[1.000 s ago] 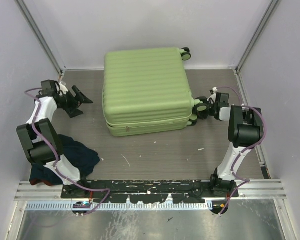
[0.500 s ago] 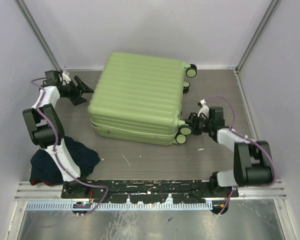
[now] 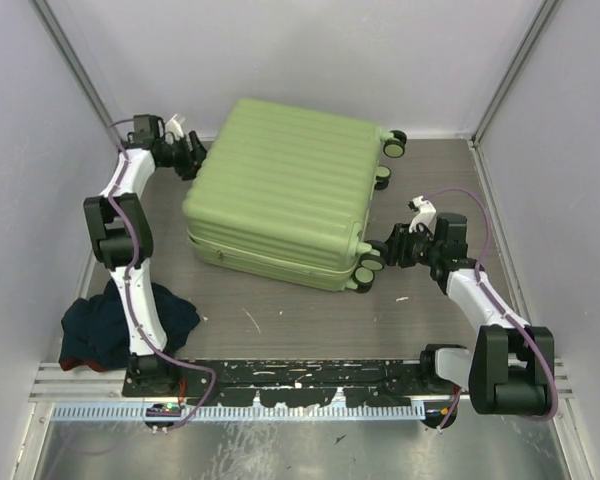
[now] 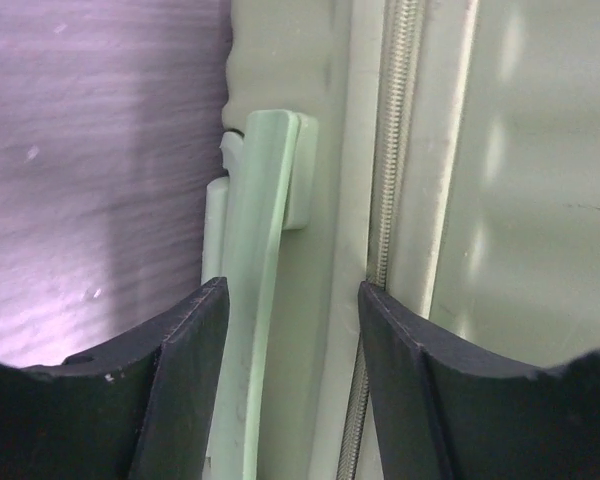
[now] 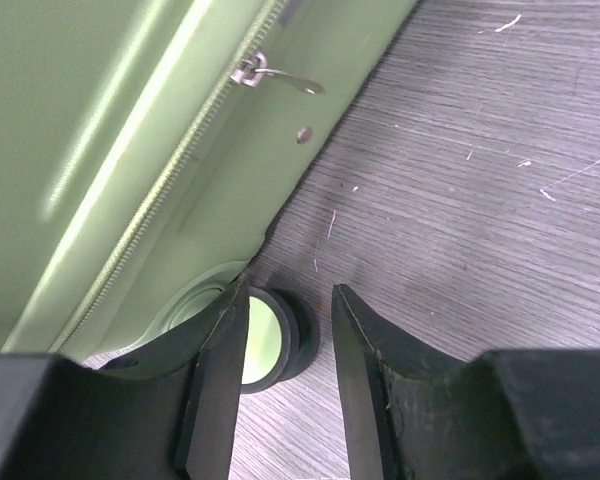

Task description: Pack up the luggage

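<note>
The luggage (image 3: 280, 190), a light-green ribbed hard-shell suitcase, lies shut and flat on the table, turned at an angle. My left gripper (image 3: 193, 153) is at its far left corner. In the left wrist view the left gripper (image 4: 292, 330) is open, its jaws either side of the green handle (image 4: 260, 260), next to the zipper (image 4: 390, 180). My right gripper (image 3: 385, 255) is at the near right corner. In the right wrist view the right gripper (image 5: 290, 300) is open, with a black wheel (image 5: 280, 340) between its fingers. A zipper pull (image 5: 275, 76) hangs on the side above.
A heap of dark blue clothes (image 3: 130, 320) lies at the near left by the left arm's base. Two more wheels (image 3: 390, 148) stick out at the suitcase's far right. Grey walls stand close on three sides. Wood-grain table (image 3: 310, 320) shows in front.
The suitcase has turned and slid. My left gripper has moved up and right to the handle corner. My right arm has drawn back a little, following the near wheel.
</note>
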`<state>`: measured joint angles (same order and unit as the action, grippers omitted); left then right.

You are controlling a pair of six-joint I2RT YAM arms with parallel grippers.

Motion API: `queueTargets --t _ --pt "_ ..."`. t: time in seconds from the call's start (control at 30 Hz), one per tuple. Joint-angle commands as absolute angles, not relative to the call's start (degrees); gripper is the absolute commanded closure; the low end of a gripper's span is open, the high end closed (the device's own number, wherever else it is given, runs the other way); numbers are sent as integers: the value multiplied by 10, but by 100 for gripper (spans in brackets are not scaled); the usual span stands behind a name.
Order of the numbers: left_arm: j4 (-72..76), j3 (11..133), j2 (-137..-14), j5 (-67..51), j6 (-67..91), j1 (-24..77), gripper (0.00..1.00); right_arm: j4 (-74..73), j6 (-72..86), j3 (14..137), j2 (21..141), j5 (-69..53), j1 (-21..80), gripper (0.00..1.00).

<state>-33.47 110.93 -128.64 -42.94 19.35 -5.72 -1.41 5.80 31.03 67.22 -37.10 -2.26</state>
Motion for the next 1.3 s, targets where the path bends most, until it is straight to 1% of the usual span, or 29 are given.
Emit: queueTargets --t 0.0,0.1,0.17,0.23,0.3,0.37,0.43,0.53,0.6,0.63,0.73,0.83,0.93,1.03,1.13,1.27 --pt "-350 1173 -1338 -521 167 49 45 -33 -4 330 627 -368 -29 57" --pt "-386 1251 -1379 -514 144 72 46 -41 -28 324 603 -386 -29 58" --pt "-412 1317 -1405 -488 141 65 45 -37 -35 316 589 -403 -29 58" --pt "-413 1358 -1413 -460 148 37 41 -25 -36 307 578 -419 -28 58" --pt "-395 1361 -1390 -419 145 8 36 -11 -36 299 574 -432 -25 58" --pt "-384 1351 -1361 -388 143 -20 28 3 -34 294 572 -437 -18 58" --pt "-382 1327 -1326 -361 142 -48 22 25 -25 288 576 -438 -7 58" --pt "-390 1258 -1260 -316 132 -79 16 56 -14 285 586 -429 17 58" --pt "-398 1203 -1213 -286 124 -93 13 80 -5 285 593 -419 38 58" --pt "-398 1171 -1188 -269 124 -100 9 90 2 285 597 -415 48 58" --pt "-374 1065 -1097 -234 151 -125 1 120 19 288 614 -398 89 58" --pt "-343 975 -1023 -222 188 -155 2 151 33 300 639 -367 137 58" --pt "-347 923 -972 -211 185 -172 2 186 46 317 676 -347 183 57" --pt "-383 903 -948 -193 161 -175 2 224 59 340 727 -329 224 56" --pt "-409 892 -938 -170 169 -178 2 258 69 373 767 -306 263 54" --pt "-397 868 -917 -164 195 -187 2 263 67 398 769 -283 272 52"
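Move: The suitcase's handle is right at my left fingers, about 3 cm to the right and slightly below, with the suitcase's middle some 20 cm right and 7 cm back at about hand height. From my right hand, the near wheels lie about 6 cm left and 3 cm back. The far wheels stand some 20 cm ahead and 2 cm left, and the suitcase's middle about 14 cm ahead and 27 cm left, all near hand height. With my left hand I keep pushing on the handle end, some 8 cm right and forward, then reverse: I open the fingers wide and pull off left and back, rising clear. My right hand lifts a little, then sweeps about 15 cm left with its part-closed fingers bearing on the wheel end beside the near wheels, turning counter-clockwise some 25 degrees. ##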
